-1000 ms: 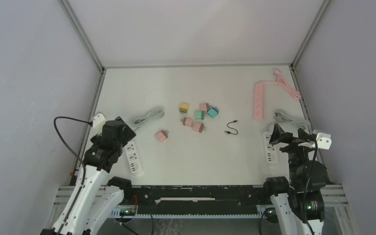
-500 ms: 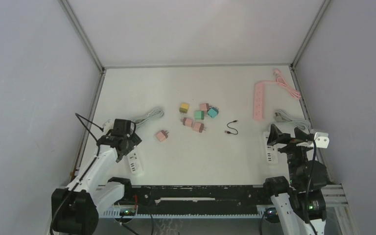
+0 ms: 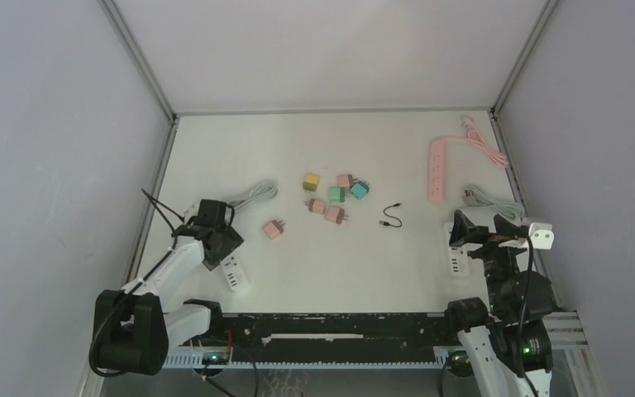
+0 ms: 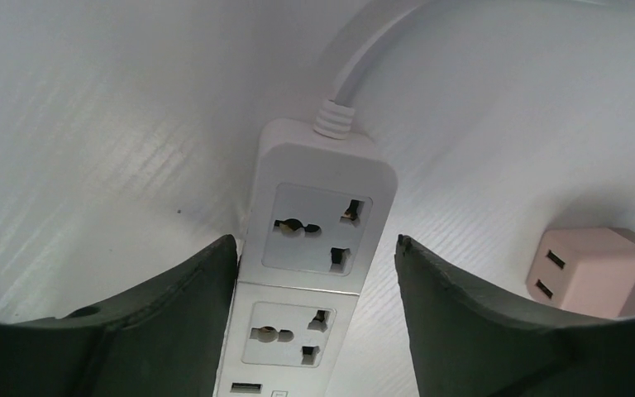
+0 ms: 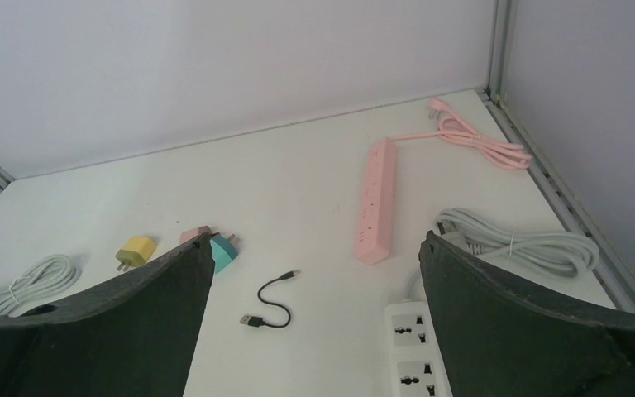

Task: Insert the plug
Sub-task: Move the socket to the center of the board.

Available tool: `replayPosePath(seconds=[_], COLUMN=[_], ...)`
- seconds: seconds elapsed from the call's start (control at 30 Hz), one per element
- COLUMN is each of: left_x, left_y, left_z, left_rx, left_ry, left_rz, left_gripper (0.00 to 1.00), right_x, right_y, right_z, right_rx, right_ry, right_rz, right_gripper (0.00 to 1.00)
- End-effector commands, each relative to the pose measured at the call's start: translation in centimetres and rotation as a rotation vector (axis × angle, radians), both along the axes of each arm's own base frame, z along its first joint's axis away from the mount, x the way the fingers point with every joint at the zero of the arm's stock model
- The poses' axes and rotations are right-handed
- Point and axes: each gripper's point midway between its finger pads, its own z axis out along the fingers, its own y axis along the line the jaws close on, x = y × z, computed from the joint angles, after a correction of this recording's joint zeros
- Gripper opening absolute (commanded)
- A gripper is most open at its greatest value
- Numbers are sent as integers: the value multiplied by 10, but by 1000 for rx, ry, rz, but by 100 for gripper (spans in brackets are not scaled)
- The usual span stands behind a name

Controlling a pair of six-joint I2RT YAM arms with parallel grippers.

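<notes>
A white power strip (image 3: 235, 275) lies at the near left, its sockets (image 4: 314, 227) facing up. My left gripper (image 3: 217, 246) is down over its cord end, open, and straddles it (image 4: 315, 241). The left finger (image 4: 174, 314) touches the strip's side; the right finger (image 4: 479, 322) stands a little apart from it. A pink plug (image 3: 274, 229) lies just to the right of the strip, also (image 4: 595, 269) in the left wrist view. My right gripper (image 3: 479, 223) hangs open and empty (image 5: 316, 238) above a second white power strip (image 3: 456, 252).
Several coloured plugs (image 3: 336, 196) lie mid-table, with a short black USB cable (image 3: 391, 216) to their right. A pink power strip (image 3: 437, 169) and its cord sit at the far right. A grey cable coil (image 3: 250, 197) lies behind the left strip, a white coil (image 5: 517, 240) at right.
My left arm has dropped down and forward onto the left power strip, and its jaws have narrowed around it. The strip has shifted slightly. The right arm has barely moved.
</notes>
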Motion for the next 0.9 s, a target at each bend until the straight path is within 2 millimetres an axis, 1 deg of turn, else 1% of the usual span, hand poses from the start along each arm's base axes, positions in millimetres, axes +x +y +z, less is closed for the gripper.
replayPosePath(seconds=[0.0,0.2,0.37,0.63,0.77,0.87], left_x=[10,15,26,54,62,64], left_y=[-7,-17,-32,-61,-83,-100], left_z=[2,5,9,19,17,16], left_rx=[-37,-31,-9,44,48,49], left_ry=[-41,-52,-47,-48,-32,-32], left_rz=[-26,-77,-141,-259,-322,-359], left_gripper=[71,53,44,43,41,41], right_x=[-16,-16,-17,-16,-16,-16], right_y=[0,0,0,1,1,1], right_z=[21,22,22,21,21,20], right_rx=[18,18,18,17,18,16], right_ry=[-126,-125,-126,-122,-123,-119], right_rz=[16,16,18,21,23,25], right_gripper=[100,100,100,100,100,100])
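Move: The white socket strip lies right between my open left fingers, which straddle it near its cord end; its middle is about 4 cm back and 1 cm to the right, roughly 1 cm lower. The nearest pink plug sits some 12 cm to the right and 6 cm ahead of that hand, the coiled cord about 16 cm ahead and 7 cm right. From my idle right hand the strip is about 62 cm left, 1 cm back and 26 cm below. I finish closing my left fingers on the two long sides of the socket strip, pinching it near its cord end. Then, keeping that grip at table height, I drag it right and forward towards the nearest pink plug, about 7.5 cm right and 4 cm forward, picking up speed as I go and turning some 15 degrees clockwise. ##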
